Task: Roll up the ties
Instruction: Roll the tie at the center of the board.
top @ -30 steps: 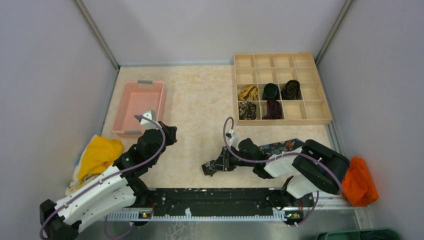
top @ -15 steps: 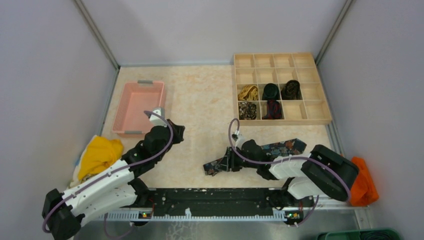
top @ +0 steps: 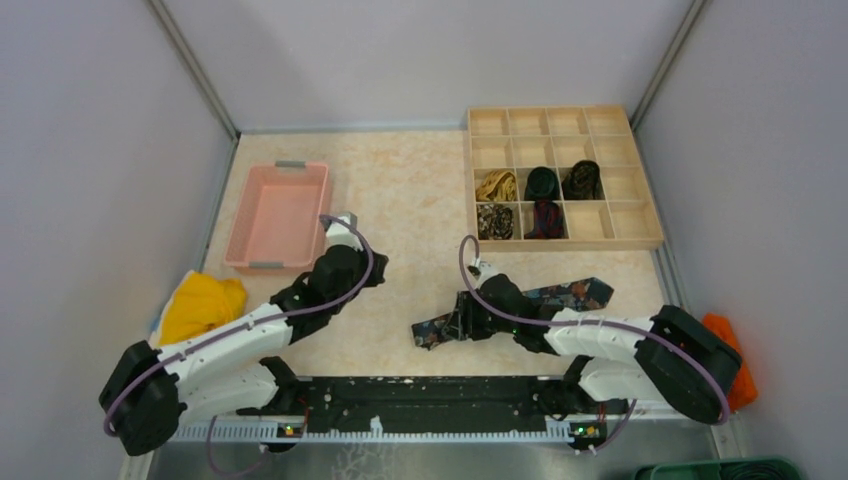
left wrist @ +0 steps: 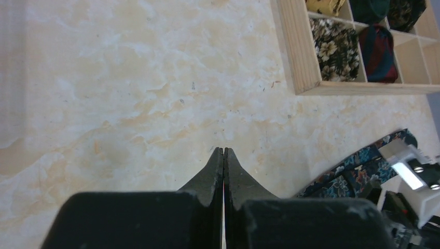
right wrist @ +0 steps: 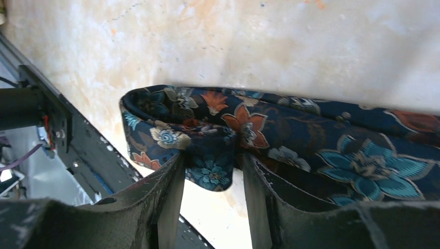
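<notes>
A dark floral tie [top: 570,296] lies as a long strip on the table in front of the wooden organizer [top: 640,225]. Its near end is folded over. My right gripper [top: 455,325] is at that folded end; in the right wrist view its fingers [right wrist: 212,161] are part open around the bunched fabric of the tie [right wrist: 311,129]. My left gripper [top: 375,265] is shut and empty over bare table left of the tie; its closed tips [left wrist: 223,150] show with the tie [left wrist: 353,174] to their right. Several rolled ties, such as the gold one [top: 496,185] and the red-black one [top: 545,218], sit in organizer compartments.
A pink bin [top: 277,210] stands at the back left. A yellow cloth [top: 200,305] lies at the left edge by the left arm. An orange cloth [top: 728,350] lies at the right edge. Grey walls close in the table.
My left arm has reached forward and to the right, toward the table's middle. My right gripper has shifted slightly right with the tie's folded end.
</notes>
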Available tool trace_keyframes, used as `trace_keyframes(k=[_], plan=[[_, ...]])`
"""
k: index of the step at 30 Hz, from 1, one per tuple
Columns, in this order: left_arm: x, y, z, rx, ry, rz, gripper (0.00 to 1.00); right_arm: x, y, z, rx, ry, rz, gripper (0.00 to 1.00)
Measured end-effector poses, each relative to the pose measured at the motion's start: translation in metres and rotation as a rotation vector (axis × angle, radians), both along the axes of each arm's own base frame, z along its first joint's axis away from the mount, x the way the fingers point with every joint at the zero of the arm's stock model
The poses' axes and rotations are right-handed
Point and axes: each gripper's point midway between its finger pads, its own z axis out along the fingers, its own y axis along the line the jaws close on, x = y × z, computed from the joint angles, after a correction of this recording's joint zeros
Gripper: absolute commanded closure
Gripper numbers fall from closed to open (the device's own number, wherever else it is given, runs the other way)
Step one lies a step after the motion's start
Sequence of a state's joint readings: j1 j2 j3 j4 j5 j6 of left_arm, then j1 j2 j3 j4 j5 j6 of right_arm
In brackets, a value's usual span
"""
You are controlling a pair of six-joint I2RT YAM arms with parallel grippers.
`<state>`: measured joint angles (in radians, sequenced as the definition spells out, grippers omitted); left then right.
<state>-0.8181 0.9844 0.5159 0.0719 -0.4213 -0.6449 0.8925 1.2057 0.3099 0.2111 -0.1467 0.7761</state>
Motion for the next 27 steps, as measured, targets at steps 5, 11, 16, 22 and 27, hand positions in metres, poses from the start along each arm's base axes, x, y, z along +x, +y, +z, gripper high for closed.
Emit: trace_keyframes(k=[5, 11, 16, 22, 27], plan=[[0.001, -0.017, -0.032, 0.041, 0.071, -0.056, 1.00, 0.001, -0.013, 0.001, -0.054, -0.020, -0.021, 0.55], [0.001, -0.042, -0.065, 0.057, 0.143, -0.151, 1.00, -0.004, -0.017, 0.018, -0.076, -0.063, -0.011, 0.75], [-0.001, -0.063, -0.083, 0.049, 0.162, -0.245, 1.00, -0.029, 0.000, 0.044, -0.024, -0.110, 0.061, 1.00], [-0.005, -0.085, -0.091, 0.020, 0.141, -0.362, 1.00, -0.056, 0.010, 0.020, -0.081, -0.047, 0.130, 1.00], [-0.018, -0.093, -0.103, -0.002, 0.151, -0.449, 1.00, -0.063, 0.014, -0.012, -0.161, -0.004, 0.149, 1.00]])
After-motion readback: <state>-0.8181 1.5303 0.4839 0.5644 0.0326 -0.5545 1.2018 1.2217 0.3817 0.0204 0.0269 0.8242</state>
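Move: Between the right hand's open fingers stands the loose flap of the tie's folded end; the middle of that folded end is about 4 cm left, level fore and aft, 2 cm below. The tie's far tip is some 30 cm right and 9 cm ahead, the board's near edge about 9 cm back, and the floral tie in the box 9 cm right and 23 cm ahead. From the left hand the folded end is about 8 cm right, 11 cm back and 14 cm below. The right fingers come free of the tie's flap: after a 2 cm slide left the hand rises about 4 cm, shuts and draws back some 6 cm. It then sinks below its starting height, closed fingertips close by the flap's near edge, touch not clear. The shut left hand swoops down and right, roughly 10 cm each way, towards the folded end, turning clockwise. ##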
